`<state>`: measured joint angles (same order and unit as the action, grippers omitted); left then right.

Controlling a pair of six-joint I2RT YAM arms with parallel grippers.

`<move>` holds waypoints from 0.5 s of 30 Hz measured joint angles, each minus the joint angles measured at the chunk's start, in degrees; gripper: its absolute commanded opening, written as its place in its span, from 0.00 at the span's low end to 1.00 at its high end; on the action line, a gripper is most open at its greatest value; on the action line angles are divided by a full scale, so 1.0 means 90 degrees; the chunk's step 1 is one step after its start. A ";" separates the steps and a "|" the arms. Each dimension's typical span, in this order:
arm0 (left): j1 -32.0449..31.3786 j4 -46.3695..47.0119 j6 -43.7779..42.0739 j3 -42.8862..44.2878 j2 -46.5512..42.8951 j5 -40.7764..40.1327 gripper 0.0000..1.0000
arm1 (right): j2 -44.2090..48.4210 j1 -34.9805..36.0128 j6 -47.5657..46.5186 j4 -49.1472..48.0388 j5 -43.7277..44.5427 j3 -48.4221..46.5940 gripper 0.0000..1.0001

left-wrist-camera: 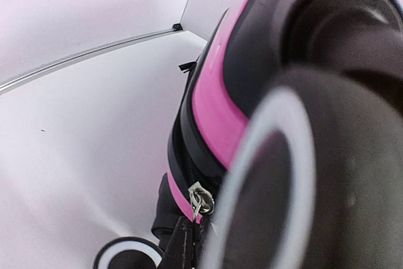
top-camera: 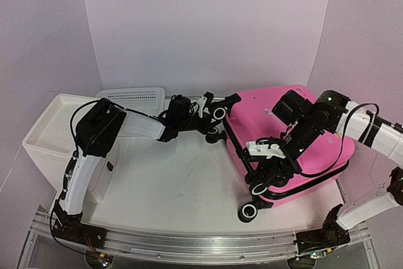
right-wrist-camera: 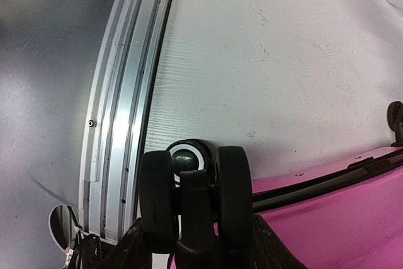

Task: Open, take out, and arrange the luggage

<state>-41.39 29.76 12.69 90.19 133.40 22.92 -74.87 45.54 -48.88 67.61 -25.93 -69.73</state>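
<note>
The luggage (top-camera: 296,130), a glossy pink hard-shell suitcase, lies flat on the right of the table with its black wheels (top-camera: 218,113) pointing left. My left gripper (top-camera: 211,126) reaches to its far left corner between two wheels. In the left wrist view it (left-wrist-camera: 187,250) is shut on the black zipper pull hanging from the metal slider (left-wrist-camera: 201,200). My right gripper (top-camera: 266,171) is at the near left corner. In the right wrist view its fingers (right-wrist-camera: 272,247) clamp a black double wheel (right-wrist-camera: 234,187) from both sides.
A white mesh basket (top-camera: 135,97) stands at the back. A white open-topped bin (top-camera: 44,133) sits at the far left. The aluminium rail (top-camera: 189,242) runs along the near table edge, close to the suitcase's front wheel (top-camera: 247,211).
</note>
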 measured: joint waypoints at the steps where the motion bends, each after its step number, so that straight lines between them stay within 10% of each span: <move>1: 0.0024 -0.0053 -0.0058 0.0083 0.0051 0.0046 0.02 | -0.0034 -0.0005 0.0002 0.0036 -0.0022 -0.0036 0.00; 9: 0.0219 -0.0231 -0.0277 0.1365 0.0872 0.0571 0.08 | -0.0143 -0.0141 0.0061 0.0080 -0.0095 -0.0231 0.00; 15: 0.0282 -0.0869 -0.0168 0.1897 0.1073 0.0085 0.36 | -0.0355 -0.0158 0.0571 0.0109 -0.0126 -0.0522 0.00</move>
<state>-38.85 21.93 11.18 107.26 143.06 23.68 -78.06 44.12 -43.75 68.60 -27.07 -74.43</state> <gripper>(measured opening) 0.230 0.457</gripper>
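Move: The zipper pull is at the left fingertips, its slider about 2 cm to the right of the hand point and 1 cm ahead. The suitcase's far upper wheel is some 2 cm back, 2 cm right and 7 cm above that hand, the far lower wheel about 1 cm back and 8 cm below. The right hand has the near upper wheel between its fingers, with the near lower wheel some 15 cm beneath, 3 cm left and 1 cm back; from it the pull lies about 28 cm ahead, 20 cm left and 7 cm lower. The left hand, at first still shut on the zipper pull's tab, goes about 5 cm forward at nearly constant height, easing a little to the right on the way, and its fingers part to roughly a quarter open towards the end, letting the tab go and leaving the slider behind on the near side of the fingertips. Meanwhile the right hand keeps its hold around the near upper wheel and carries it some 2 cm forward, up and slightly left, turning about 5 degrees clockwise. ##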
